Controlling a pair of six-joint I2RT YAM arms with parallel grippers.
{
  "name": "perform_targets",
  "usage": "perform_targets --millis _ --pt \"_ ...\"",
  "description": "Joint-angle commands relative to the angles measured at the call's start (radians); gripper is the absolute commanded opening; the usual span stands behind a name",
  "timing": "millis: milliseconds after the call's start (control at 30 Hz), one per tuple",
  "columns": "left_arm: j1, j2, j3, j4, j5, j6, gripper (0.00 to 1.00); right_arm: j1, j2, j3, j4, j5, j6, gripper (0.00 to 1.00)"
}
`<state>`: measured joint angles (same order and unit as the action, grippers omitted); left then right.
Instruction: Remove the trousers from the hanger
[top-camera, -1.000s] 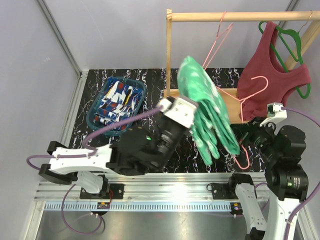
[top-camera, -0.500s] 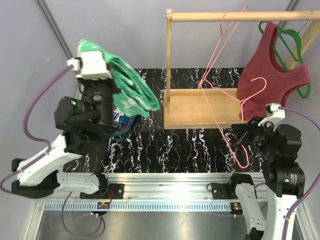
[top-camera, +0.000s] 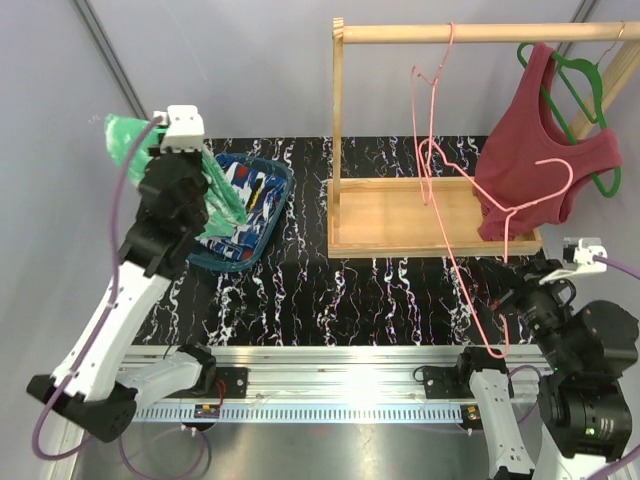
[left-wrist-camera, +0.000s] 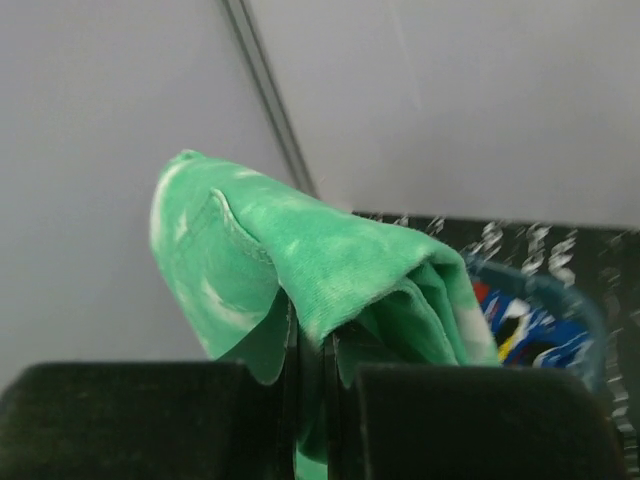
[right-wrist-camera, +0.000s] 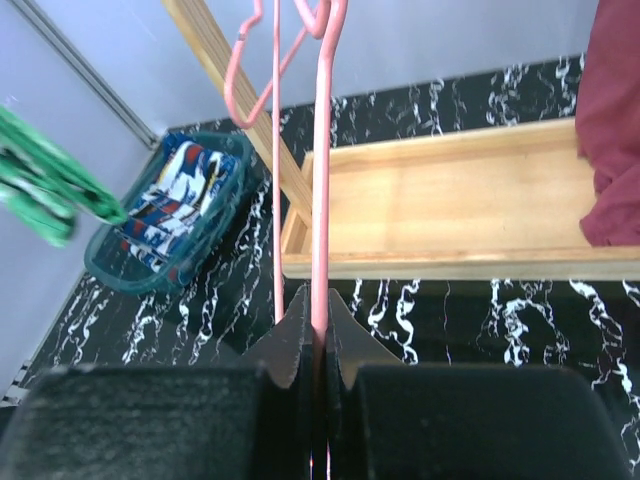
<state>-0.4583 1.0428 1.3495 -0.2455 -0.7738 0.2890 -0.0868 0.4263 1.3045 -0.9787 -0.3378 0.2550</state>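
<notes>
The green trousers (top-camera: 219, 193) hang bunched from my left gripper (top-camera: 165, 152), held high over the left rim of the teal basket (top-camera: 283, 198). In the left wrist view the left gripper (left-wrist-camera: 322, 345) is shut on a fold of the green trousers (left-wrist-camera: 300, 250). The blue printed trousers (top-camera: 245, 195) lie in the basket. The bare pink wire hanger (top-camera: 507, 280) is off the wooden rail (top-camera: 480, 33), its hook free. My right gripper (top-camera: 510, 300) is shut on the hanger's lower wire (right-wrist-camera: 320, 200), with the jaws pressed on it (right-wrist-camera: 320, 322).
A dark red tank top (top-camera: 535, 170) hangs on a green hanger (top-camera: 590, 90) at the right end of the rail. The rack's wooden base tray (top-camera: 400, 215) stands at the back centre. Grey walls close in on the left and at the back.
My left arm has swung the green trousers from in front of the rack to high over the basket. The pink hanger, now bare, has shifted right with my right gripper.
</notes>
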Motion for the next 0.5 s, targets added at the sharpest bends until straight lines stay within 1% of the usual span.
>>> perform_targets --millis 0,33,67,100,167,267,400,467 --pt "0.029 0.017 -0.050 0.216 -0.043 0.149 0.00 0.004 -0.026 0.044 0.035 0.011 0.020 0.00" --pt "0.046 0.023 -0.065 0.233 -0.065 0.204 0.00 0.004 -0.034 0.059 0.031 0.019 0.021 0.00" --pt "0.053 0.031 -0.078 0.238 -0.082 0.219 0.00 0.005 -0.035 0.068 0.028 0.029 0.020 0.00" --pt "0.059 0.028 -0.107 0.239 -0.117 0.231 0.00 0.004 -0.035 0.079 0.023 0.064 0.017 0.00" --pt "0.082 0.001 -0.141 0.268 -0.134 0.246 0.00 0.005 -0.038 0.110 0.006 0.107 0.007 0.00" --pt "0.089 -0.038 -0.199 0.291 -0.151 0.262 0.00 0.021 -0.046 0.134 0.008 0.224 -0.002 0.00" --pt "0.089 -0.027 -0.199 0.302 -0.200 0.298 0.00 0.047 -0.049 0.165 0.005 0.328 -0.020 0.00" --pt "0.089 -0.020 -0.199 0.350 -0.228 0.354 0.00 0.061 -0.054 0.164 0.006 0.365 -0.026 0.00"
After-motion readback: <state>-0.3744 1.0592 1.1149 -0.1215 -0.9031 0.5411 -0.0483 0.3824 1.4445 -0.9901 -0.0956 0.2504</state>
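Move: Below and ahead of the left hand, which holds the green trousers, is the blue bin: about 18 cm farther out, 2 cm to its right and 39 cm down, with the blue patterned trousers already in it. The right hand holds the emptied pink hanger; the wooden rail runs across about 48 cm ahead and 16 cm above. Off that hand, the red tank top hangs some 45 cm ahead, 32 cm right and 14 cm lower. Dropping about 9 cm, the left hand keeps its grip on the green trousers and drifts 4–5 cm left, its fingers tipping down some 15 degrees and its left side rolling up, then rises a little. Meanwhile the right hand, still pinching the bare hanger, lifts it nearly 5 cm, draws back 3 cm and swings right, turning clockwise with its fingers tilting upward. ##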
